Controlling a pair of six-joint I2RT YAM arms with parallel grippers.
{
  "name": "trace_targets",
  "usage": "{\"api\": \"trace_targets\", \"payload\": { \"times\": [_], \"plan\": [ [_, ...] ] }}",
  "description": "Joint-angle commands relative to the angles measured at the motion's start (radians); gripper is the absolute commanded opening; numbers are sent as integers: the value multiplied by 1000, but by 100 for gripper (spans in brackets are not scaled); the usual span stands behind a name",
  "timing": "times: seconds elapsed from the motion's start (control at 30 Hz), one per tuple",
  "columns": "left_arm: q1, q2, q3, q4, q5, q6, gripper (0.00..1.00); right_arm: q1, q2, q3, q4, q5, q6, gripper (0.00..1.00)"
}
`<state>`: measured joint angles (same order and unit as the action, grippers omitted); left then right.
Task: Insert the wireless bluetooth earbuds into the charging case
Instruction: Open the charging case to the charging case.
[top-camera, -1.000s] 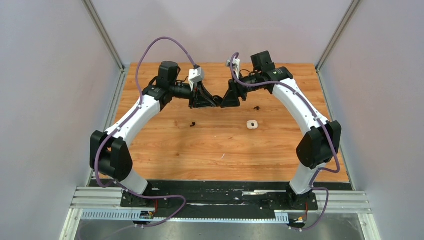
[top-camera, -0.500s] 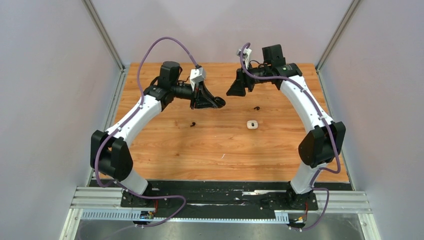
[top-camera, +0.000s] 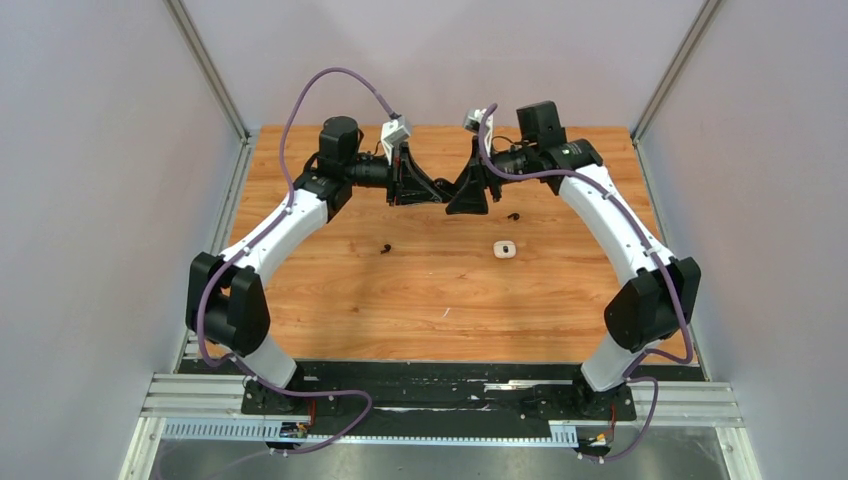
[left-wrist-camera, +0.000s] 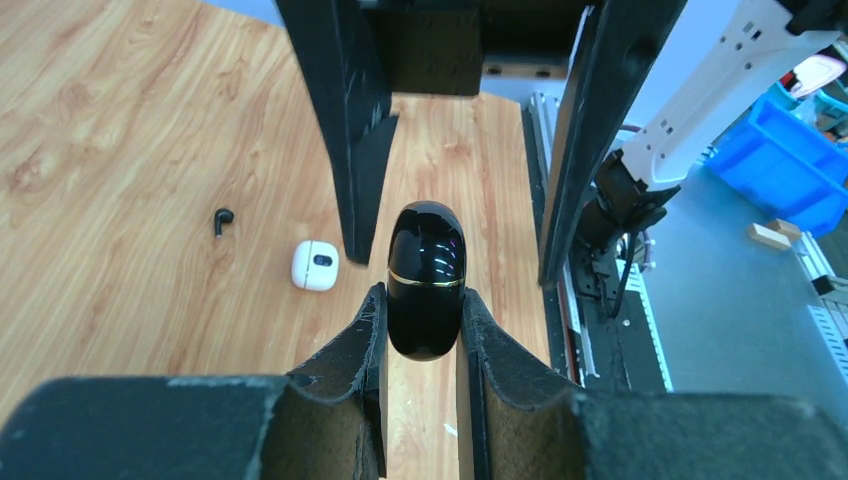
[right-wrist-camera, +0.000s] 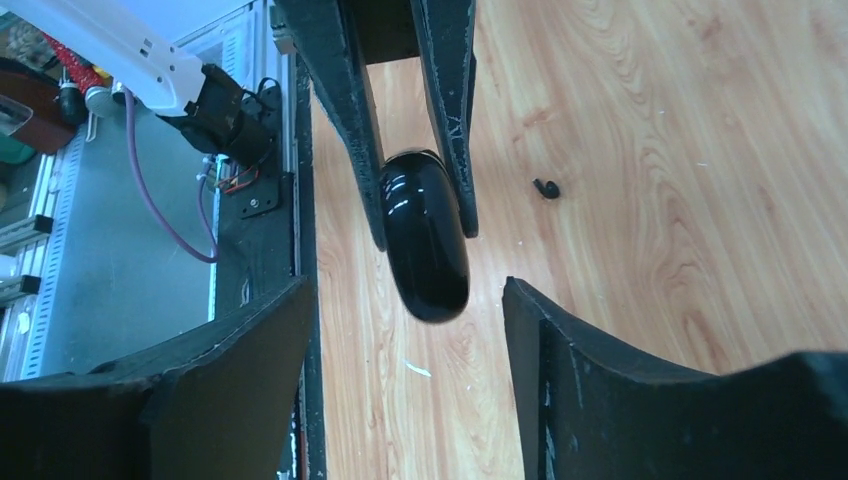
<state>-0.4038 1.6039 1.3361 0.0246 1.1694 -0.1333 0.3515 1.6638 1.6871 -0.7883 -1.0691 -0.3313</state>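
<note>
A glossy black charging case (left-wrist-camera: 426, 280) with a thin gold seam is pinched between the fingers of my left gripper (left-wrist-camera: 422, 300), held above the table. My right gripper (right-wrist-camera: 408, 290) faces it with its jaws open on either side of the case's free end (right-wrist-camera: 425, 240), not touching it. In the top view both grippers (top-camera: 432, 194) (top-camera: 460, 197) meet tip to tip over the far middle of the table. One black earbud (top-camera: 386, 248) lies left of centre on the wood, and another black earbud (top-camera: 514, 216) lies to the right.
A small white rounded case (top-camera: 504, 249) lies on the wooden table (top-camera: 440, 300) right of centre, also in the left wrist view (left-wrist-camera: 315, 265). Grey walls close in both sides and the back. A black rail (top-camera: 440, 385) runs along the near edge.
My right gripper pulled back from the left gripper, then came in again with its jaws wider, now straddling the case's end. The left gripper shifted slightly toward the back, still shut on the case.
</note>
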Motion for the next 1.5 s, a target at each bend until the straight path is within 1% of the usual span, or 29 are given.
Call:
{"api": "trace_targets", "payload": {
  "times": [0.0,0.1,0.17,0.27,0.33,0.6,0.7,0.87,0.97,1.03,1.13,1.27,1.3,1.4,1.47],
  "plan": [
    [-1,-6,12,125,65,-67,0,11,38,9,15,-13,-24,66],
    [-3,-14,25,60,98,5,0,7,67,49,25,-5,-9,57],
    [-3,-19,37,5,106,61,0,-9,85,73,37,-7,18,54],
    [-4,-23,48,-77,107,139,0,-40,103,101,52,-21,67,53],
    [-7,-25,54,-100,105,166,0,-61,109,106,58,-32,86,52],
    [-13,-17,69,-133,103,202,0,-73,100,64,121,-78,188,52],
    [-13,-12,76,-149,106,215,0,-73,97,50,150,-82,226,49],
    [-15,-10,80,-153,104,216,0,-74,100,54,169,-70,246,46],
    [-15,-11,76,-135,85,195,0,-73,105,55,174,-83,254,40],
    [-15,-15,59,-85,62,153,0,-73,106,51,176,-92,257,37],
    [-15,-19,22,30,33,48,0,-72,101,43,178,-99,261,37],
    [-15,-19,1,104,4,-18,0,-72,93,31,179,-104,261,36],
    [-15,-18,-2,113,-1,-24,0,-72,91,27,181,-106,261,34],
    [-16,-16,-6,133,-7,-39,0,-71,89,22,182,-113,262,25],
    [-15,-15,-6,135,-18,-41,0,-70,87,21,184,-114,262,17]
  ]
}}
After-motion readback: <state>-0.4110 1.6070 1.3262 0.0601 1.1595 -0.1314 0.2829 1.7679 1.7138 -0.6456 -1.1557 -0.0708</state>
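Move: I still hold the closed charging case upright in my left fingertips; its middle is some 2 cm to the right of my left hand point, 1 cm ahead and 1 cm up. From my right hand the case is about 2 cm to the left, 1 cm ahead and 1 cm up, between the open fingers. On the table, roughly 25 cm below my right hand, the white case sits 4 cm ahead and 11 cm right, and the right black earbud 14 cm ahead and 13 cm right. My right hand dips a bit over 2 cm beside the case while its fingers narrow, then climbs back up and pushes forward across the case top, ending about 3.5 cm farther out. It rolls some 10 degrees, forward side down, and nearly shuts, fingertips against the swung-out lid near the hinge. My left hand keeps its pinch and holds the case about in place, swaying roughly a centimetre. ##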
